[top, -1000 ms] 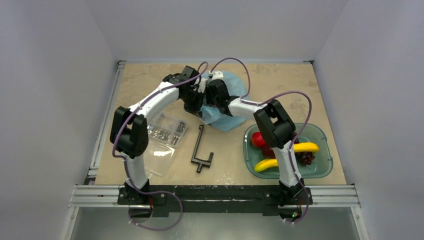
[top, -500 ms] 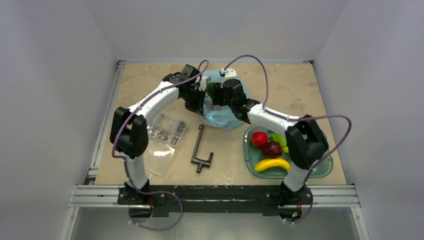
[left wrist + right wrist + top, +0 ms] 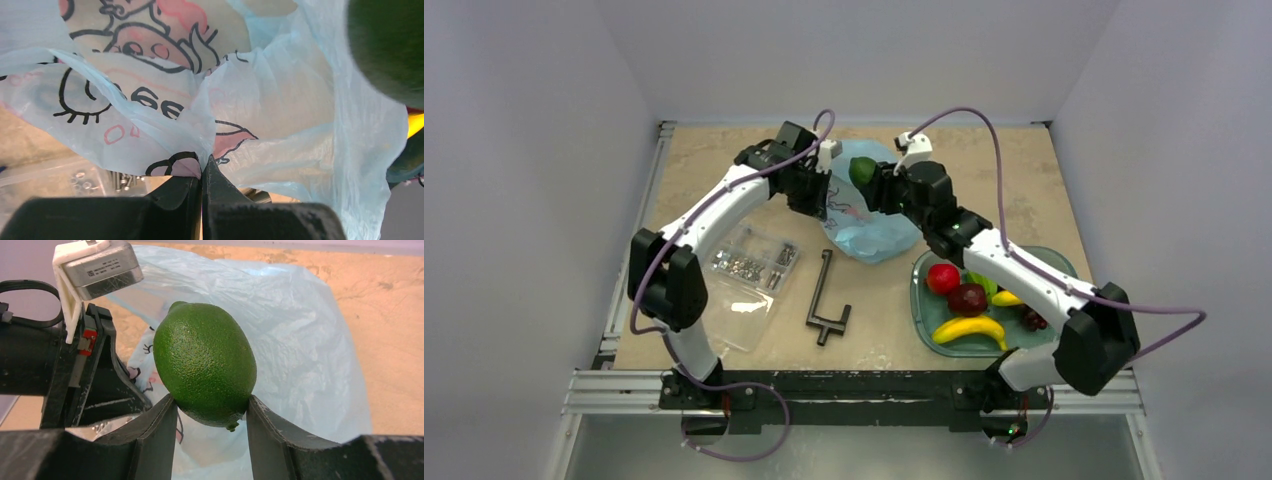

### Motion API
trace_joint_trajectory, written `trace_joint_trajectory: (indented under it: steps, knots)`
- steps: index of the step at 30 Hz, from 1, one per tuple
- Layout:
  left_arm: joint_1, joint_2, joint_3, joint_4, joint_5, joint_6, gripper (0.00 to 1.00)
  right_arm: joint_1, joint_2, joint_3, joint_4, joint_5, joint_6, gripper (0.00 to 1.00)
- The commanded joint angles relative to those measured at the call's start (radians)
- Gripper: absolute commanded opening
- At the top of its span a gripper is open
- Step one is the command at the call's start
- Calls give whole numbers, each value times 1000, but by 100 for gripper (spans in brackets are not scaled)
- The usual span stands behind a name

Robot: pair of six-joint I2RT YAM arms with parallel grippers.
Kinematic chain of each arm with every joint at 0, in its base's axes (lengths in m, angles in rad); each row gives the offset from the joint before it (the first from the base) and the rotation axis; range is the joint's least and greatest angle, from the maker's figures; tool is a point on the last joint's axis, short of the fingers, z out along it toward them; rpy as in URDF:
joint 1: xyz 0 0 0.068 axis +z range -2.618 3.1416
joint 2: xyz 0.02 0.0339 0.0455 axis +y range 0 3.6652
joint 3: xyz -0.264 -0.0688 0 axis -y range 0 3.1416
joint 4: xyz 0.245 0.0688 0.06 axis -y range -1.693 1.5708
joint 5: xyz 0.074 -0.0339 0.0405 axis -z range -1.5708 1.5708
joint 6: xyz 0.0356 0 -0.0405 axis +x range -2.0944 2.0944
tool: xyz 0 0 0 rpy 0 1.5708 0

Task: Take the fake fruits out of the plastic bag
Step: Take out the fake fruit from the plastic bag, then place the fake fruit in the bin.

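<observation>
The light-blue plastic bag (image 3: 876,228) with its printed cartoon lies at the middle back of the table. My left gripper (image 3: 825,197) is shut on a fold of the bag's edge (image 3: 200,150) and holds it up; its own point in the left wrist view is (image 3: 202,167). My right gripper (image 3: 874,182) hovers just above the bag, shut on a green lime (image 3: 205,367) that sits between its two fingers (image 3: 161,430). That lime (image 3: 861,169) is outside the bag. A red apple (image 3: 941,278), a maroon fruit (image 3: 967,298), bananas (image 3: 969,330) and grapes (image 3: 1034,320) lie in the teal tray (image 3: 1064,265).
A clear flat box of screws (image 3: 749,265) lies left of the blue bag. A black T-shaped tool (image 3: 824,300) lies in front of it. The teal tray stands at the right front, under my right forearm. Low rails border the table's left and near edges.
My right gripper has come up out of the bag with the lime, and the arm has swung right. My left gripper has kept its pinch on the bag and shifted slightly back.
</observation>
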Motion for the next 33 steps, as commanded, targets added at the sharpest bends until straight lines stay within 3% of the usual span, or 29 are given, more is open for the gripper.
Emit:
trace_joint_trajectory:
  steps: [1,13,21,26,33]
  knots:
    - [4,-117,-34,70,-67,46,0,1,-124,47,-95,23,-26,0]
    - [92,-111,-33,97,-47,6,1,1,-422,21,-358,190,-21,0]
    - [155,-108,-27,101,88,-13,37,-1,-563,-19,-737,411,179,0]
    - [179,-174,-47,109,100,-12,49,-37,-606,-126,-830,426,352,0]
    - [184,-320,-105,144,33,29,57,-274,-553,-250,-803,268,445,0]
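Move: The right hand, the green fruit between its fingers, is over the bag, whose middle lies some 3 cm ahead and 18 cm below. The tray's middle is about 27 cm to its right, 18 cm back and 21 cm down; of the fruits in it, the red fruit lies about 15 cm right and 14 cm back, the banana 20 cm right and 24 cm back. From the left hand, still pinching the bag's rim, the bag's middle is roughly 10 cm right, 5 cm ahead and 12 cm down, the parts box 15 cm left and 7 cm back. Keeping the green fruit pinched, the right hand carries it from above the bag to over the tray's far left part, about 21 cm right and 13 cm back, rising 10 cm before sinking past its starting height while the wrist swings clockwise and tips down. The left hand draws the bag's rim up, left and slightly forward, opens about halfway to let go, then lifts further, ending some 6 cm higher. ##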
